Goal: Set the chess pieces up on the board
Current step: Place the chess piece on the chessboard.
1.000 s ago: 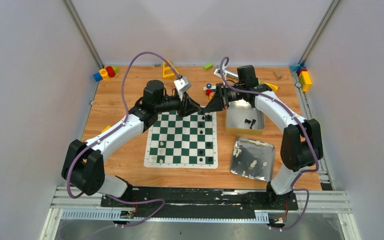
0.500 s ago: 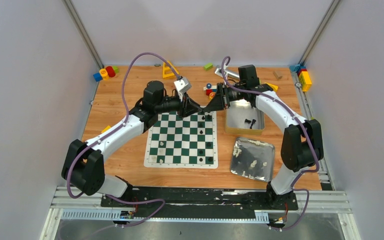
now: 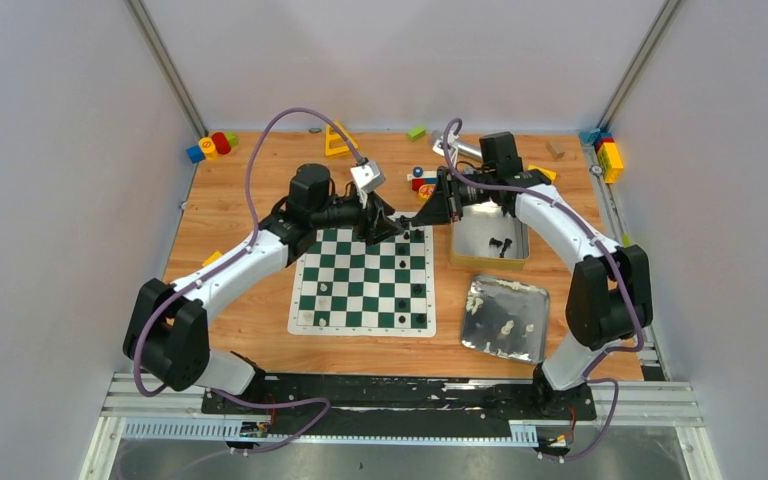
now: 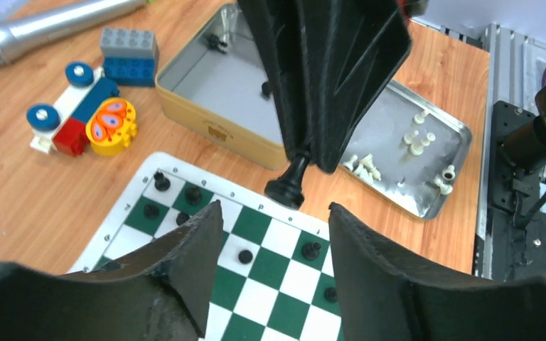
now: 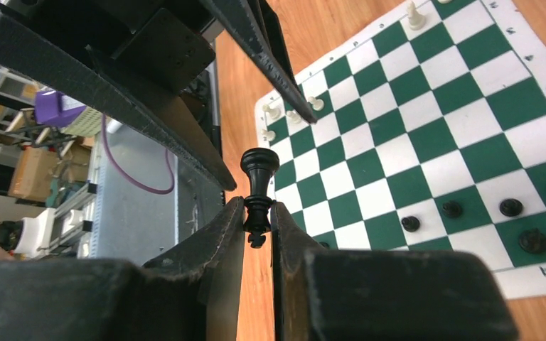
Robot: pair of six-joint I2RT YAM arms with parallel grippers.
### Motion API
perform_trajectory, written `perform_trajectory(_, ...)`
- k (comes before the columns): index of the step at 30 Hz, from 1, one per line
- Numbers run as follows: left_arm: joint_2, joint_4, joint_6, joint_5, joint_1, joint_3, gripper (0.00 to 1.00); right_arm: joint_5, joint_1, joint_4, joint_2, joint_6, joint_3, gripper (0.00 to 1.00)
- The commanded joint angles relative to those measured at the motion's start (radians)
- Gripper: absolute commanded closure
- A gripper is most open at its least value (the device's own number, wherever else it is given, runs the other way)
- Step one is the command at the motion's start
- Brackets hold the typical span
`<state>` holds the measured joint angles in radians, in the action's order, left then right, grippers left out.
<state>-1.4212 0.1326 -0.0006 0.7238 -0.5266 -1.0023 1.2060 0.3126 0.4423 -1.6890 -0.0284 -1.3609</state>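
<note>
A black chess piece with a cross on top (image 5: 258, 174) hangs above the far right corner of the board (image 3: 363, 280). My right gripper (image 5: 257, 206) is shut on its upper part, with its base pointing toward the left gripper. My left gripper (image 4: 274, 209) is open, its fingers either side of the piece's base (image 4: 288, 186) without touching it. In the top view the two grippers meet tip to tip, left gripper (image 3: 388, 222) and right gripper (image 3: 422, 213). Several black pieces (image 4: 244, 256) stand along the right side, and white pieces (image 5: 291, 114) along the left side.
A gold tin (image 3: 488, 235) right of the board holds black pieces (image 3: 500, 245). Its silver lid (image 3: 505, 315) holds white pieces (image 4: 419, 138). Toy blocks (image 4: 89, 117) and a silver microphone (image 4: 50, 28) lie behind the board, with more blocks (image 3: 210, 146) in the far corners.
The left gripper's jaws have opened off the black piece and moved slightly right and toward the front. The right gripper has closed on the piece and holds it alone.
</note>
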Motion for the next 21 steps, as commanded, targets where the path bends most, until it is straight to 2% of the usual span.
perform_trajectory(1, 0.040, -0.085, 0.088, -0.051, 0.009, -0.043, 0.30, -0.091, -0.003, 0.061, 0.086, -0.117, 0.024, 1.00)
perform_trajectory(4, 0.059, -0.138, 0.136, -0.078, 0.022, -0.064, 0.08, -0.166, -0.005, 0.128, 0.108, -0.171, 0.029, 1.00)
perform_trajectory(6, 0.077, -0.179, 0.165, -0.081, 0.041, -0.072, 0.01, -0.218, -0.005, 0.168, 0.120, -0.204, 0.031, 1.00)
perform_trajectory(12, 0.126, -0.329, 0.248, -0.110, 0.136, -0.098, 0.00, -0.425, 0.010, 0.293, 0.124, -0.295, 0.007, 1.00)
perform_trajectory(21, 0.209, -0.530, 0.299, -0.262, 0.287, -0.140, 0.00, -0.790, 0.151, 0.409, 0.031, -0.375, -0.048, 0.99)
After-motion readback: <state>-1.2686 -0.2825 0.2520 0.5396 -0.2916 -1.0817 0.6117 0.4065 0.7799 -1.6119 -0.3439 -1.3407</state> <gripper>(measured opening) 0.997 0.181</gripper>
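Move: Off the board's right edge zone, the right hand grips an upright-collared black piece about 19 cm above the empty stretch of the black back row; its middle lies 2 cm ahead and 1 cm right. The knight stands 8 cm ahead in that row, the bishop 5 cm back, the nearest pawn 1 cm ahead and 2 cm left. From the left hand the stretch is 2 cm ahead, 5 cm right and equally far below. Swinging its fingers from nearly level to slanting steeply down, some 35 degrees, the right hand sinks about 7 cm and shifts 4 to 5 cm right, bringing the still-gripped piece down towards the back row's empty squares. The left hand, already clear of the piece, spreads its fingers fully and withdraws about 12 cm left and 4 cm forward, turning counter-clockwise. ##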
